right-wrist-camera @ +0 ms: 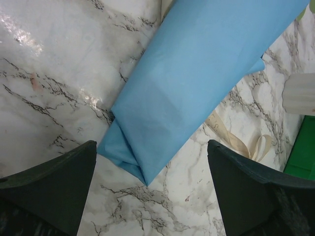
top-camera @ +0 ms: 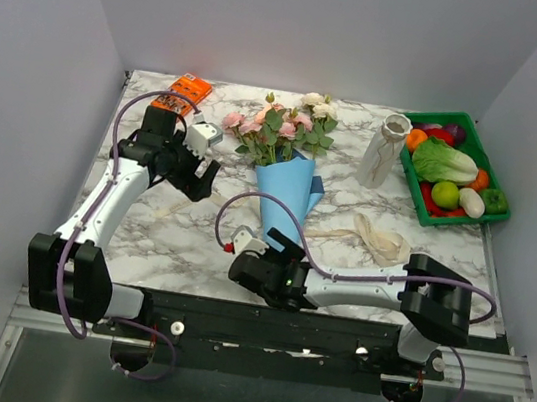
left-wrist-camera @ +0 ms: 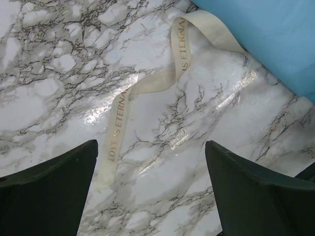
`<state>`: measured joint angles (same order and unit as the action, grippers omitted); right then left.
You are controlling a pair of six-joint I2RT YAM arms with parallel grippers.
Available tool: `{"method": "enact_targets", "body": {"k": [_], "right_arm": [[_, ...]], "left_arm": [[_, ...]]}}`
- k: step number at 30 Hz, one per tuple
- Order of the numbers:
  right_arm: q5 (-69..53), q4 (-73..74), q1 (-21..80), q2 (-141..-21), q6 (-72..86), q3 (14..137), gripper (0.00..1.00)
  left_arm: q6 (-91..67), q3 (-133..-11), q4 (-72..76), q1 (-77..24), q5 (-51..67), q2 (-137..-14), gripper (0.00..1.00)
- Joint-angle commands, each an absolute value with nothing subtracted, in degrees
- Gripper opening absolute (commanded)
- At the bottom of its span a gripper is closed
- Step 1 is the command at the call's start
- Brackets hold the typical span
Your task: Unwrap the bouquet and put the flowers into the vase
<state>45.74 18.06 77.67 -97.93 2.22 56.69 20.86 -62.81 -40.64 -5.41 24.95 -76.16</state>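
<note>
The bouquet lies on the marble table, its blue paper cone [top-camera: 288, 189] pointing toward me and its flowers [top-camera: 280, 122], pink and cream roses, fanning out at the far end. The cream ribbon [top-camera: 376, 239] is loose on the table to the right of the cone. The vase [top-camera: 382, 149] stands upright to the right of the blooms. My right gripper [top-camera: 277, 248] is open at the cone's tip [right-wrist-camera: 147, 162], which shows between its fingers [right-wrist-camera: 151, 143]. My left gripper [top-camera: 196, 178] is open left of the cone, over a ribbon strip [left-wrist-camera: 147, 86] printed in gold.
A green tray [top-camera: 495, 210] of toy vegetables sits at the far right, just beyond the vase. An orange packet [top-camera: 189, 91] lies at the back left. In the right wrist view the vase [right-wrist-camera: 300, 93] and the tray's edge [right-wrist-camera: 302, 147] show at the right.
</note>
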Motion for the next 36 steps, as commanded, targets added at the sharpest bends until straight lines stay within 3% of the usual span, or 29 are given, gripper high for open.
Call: {"method": "enact_targets", "body": {"k": [1,14,17,20,27,30,33,36], "right_arm": [[49.74,19.77,78.22,-102.03,1.67,58.89,1.0],[61.08,18.99,78.22,-108.72,1.85,61.26,0.99],[62.14,17.41,78.13,-108.28,1.5,61.35,0.93],[62.49,15.82,78.22,-107.58,1.41,61.17,0.77],[64.5,11.26,78.05,-103.98,0.97,60.12,0.22],[65.47,9.67,77.96,-102.75,1.05,60.38,0.08],[66.96,7.74,77.87,-100.2,1.32,60.56,0.01],[68.55,6.07,77.35,-96.52,2.45,60.73,0.01]], "left_arm": [[21.45,-62.23,-41.05,-4.75,26.89,-74.53,0.99],[21.45,-62.23,-40.78,-2.9,27.77,-74.44,0.99],[21.45,-62.14,-40.69,-2.73,27.86,-74.44,0.99],[21.27,-61.96,-40.69,-2.64,27.86,-74.44,0.99],[20.74,-60.3,-39.64,-2.55,27.95,-74.18,0.99],[20.74,-59.86,-39.2,-2.55,27.69,-74.0,0.99],[20.74,-59.59,-39.02,-2.55,27.69,-73.65,0.99],[20.48,-59.33,-38.85,-2.55,27.69,-73.56,0.99]]}}
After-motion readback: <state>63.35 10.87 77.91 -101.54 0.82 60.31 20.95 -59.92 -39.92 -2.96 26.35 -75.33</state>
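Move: The near end of the blue wrapping paper lies just in front of the open right fingers: about 2 cm ahead of the hand point, 1 cm right and 2 cm below. From that hand, the loose ribbon heap is some 21 cm right and 6 cm ahead, the vase about 18 cm right and 23 cm ahead, and the roses roughly 31 cm ahead and 4 cm left. From the left hand, the paper's end is about 22 cm right, 10 cm back and 11 cm lower. Dip the open right gripper about 2 cm onto the near end of the blue paper while easing it forward and tipping the fingers up towards level. Close the fingers fully to pinch the upper layer's edge, then raise the hand some 6 cm from its lowest point, still creeping forward and turning slightly clockwise. ##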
